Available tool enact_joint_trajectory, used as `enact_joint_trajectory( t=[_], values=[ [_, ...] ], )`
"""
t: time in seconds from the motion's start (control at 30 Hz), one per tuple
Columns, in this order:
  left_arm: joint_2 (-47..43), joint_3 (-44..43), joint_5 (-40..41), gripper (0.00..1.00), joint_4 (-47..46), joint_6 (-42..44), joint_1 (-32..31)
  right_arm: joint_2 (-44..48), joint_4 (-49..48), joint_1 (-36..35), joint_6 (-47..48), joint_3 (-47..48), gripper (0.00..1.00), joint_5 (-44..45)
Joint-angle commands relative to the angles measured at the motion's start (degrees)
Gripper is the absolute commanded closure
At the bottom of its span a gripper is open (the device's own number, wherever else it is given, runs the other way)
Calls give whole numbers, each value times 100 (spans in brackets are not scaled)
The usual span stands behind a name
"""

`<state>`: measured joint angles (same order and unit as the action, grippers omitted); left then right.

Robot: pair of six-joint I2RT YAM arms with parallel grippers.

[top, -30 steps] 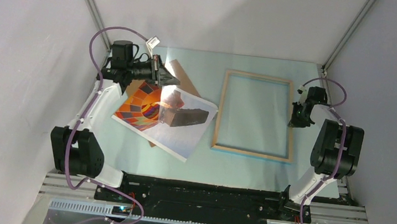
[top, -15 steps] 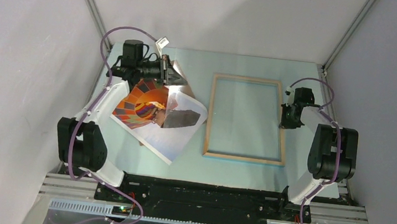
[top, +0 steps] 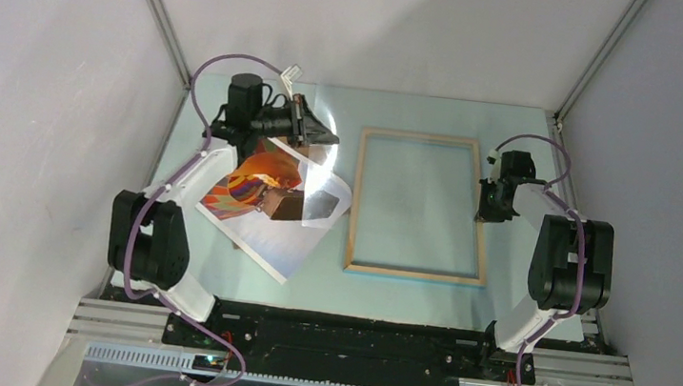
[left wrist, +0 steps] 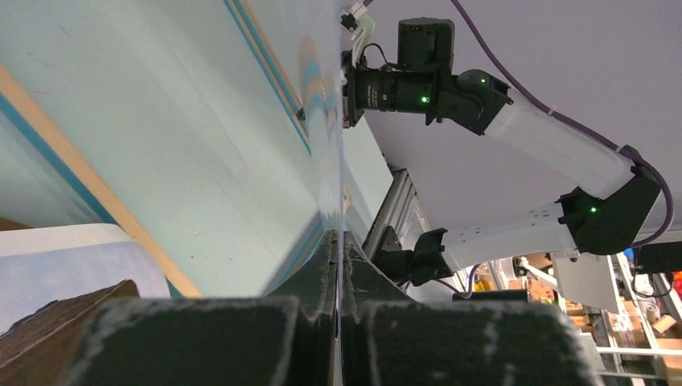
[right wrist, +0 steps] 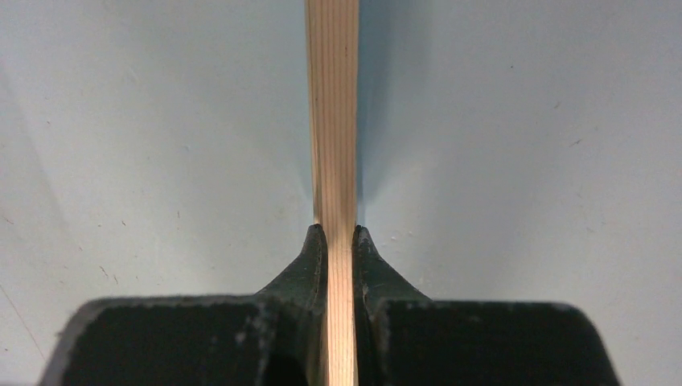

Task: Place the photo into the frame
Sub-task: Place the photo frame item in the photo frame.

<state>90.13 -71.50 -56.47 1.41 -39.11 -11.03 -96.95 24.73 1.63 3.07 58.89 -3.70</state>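
The photo (top: pixel 266 233), an orange balloon print with a dark basket, lies on the table at the left; its pale sky also shows in the left wrist view (left wrist: pixel 72 257). My left gripper (top: pixel 329 137) is above the photo's far corner, shut on a thin clear glossy sheet (left wrist: pixel 339 161) seen edge-on between the jaws. The frame (top: pixel 415 273), wood side up, lies flat at the centre right, and its rail crosses the left wrist view (left wrist: pixel 80 165). My right gripper (top: pixel 488 204) is shut on the frame's right rail (right wrist: pixel 331 121).
A sliver of brown board (top: pixel 239 242) pokes out under the photo's near-left edge. Grey walls close in on the left, back and right. My right arm (left wrist: pixel 547 145) stands at the table's right edge.
My right gripper has dragged the frame leftward and squared it. My left gripper has moved right with the clear sheet, and the photo has turned slightly and shifted left.
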Motion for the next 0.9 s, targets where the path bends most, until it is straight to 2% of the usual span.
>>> enact_joint_trajectory(
  t=[0.0, 0.1, 0.17, 0.27, 0.37, 0.43, 0.57, 0.87],
  values=[
    [-27, 76, 205, 100, -929, -509, -355, 221, 51, -51, -276, -34, 100, -245],
    [92, 122, 330, 100, -1330, -850, -564, 251, 77, -34, -280, -35, 98, -289],
    [197, 135, 428, 100, -1498, -1079, -687, 281, 101, -2, -276, -21, 94, -267],
    [390, 188, 522, 100, -1798, -1376, -810, 337, 162, 116, -411, 15, 82, -347],
    [716, 161, 529, 100, -2221, -1773, -946, 422, 260, 311, -448, 85, 61, -441],
    [930, 133, 522, 100, -2372, -1961, -1031, 505, 296, 464, -470, 102, 53, -583],
    [1330, 55, 553, 100, -2705, -2206, -1226, 707, 320, 799, -464, 104, 48, -756],
    [2171, -26, 709, 100, -3789, -3068, -1604, 764, 415, 1418, -347, 100, 48, -1034]
  ],
)
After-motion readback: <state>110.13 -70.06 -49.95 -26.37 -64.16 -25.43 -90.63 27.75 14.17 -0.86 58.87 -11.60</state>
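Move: Over the gap between photo and frame, the left hand holds a clear sheet. From it the frame's middle lies about 22 cm to the right, 3 cm ahead and 24 cm below; the frame's left rail is some 6 cm right and 3 cm ahead, the photo's middle about 13 cm left and 2 cm back, both at table level. The right hand still grips the frame's right rail, the frame's middle 14 cm to its left and 2 cm ahead. Carrying the clear sheet in its closed fingers, the left hand travels about 12 cm right, past the frame's left rail and towards the frame's middle, sinking some 8 cm mostly late on and rolling its forward side down. The right hand opens to let go of the right rail, then withdraws about 5 cm right and rises, turning slightly clockwise. ##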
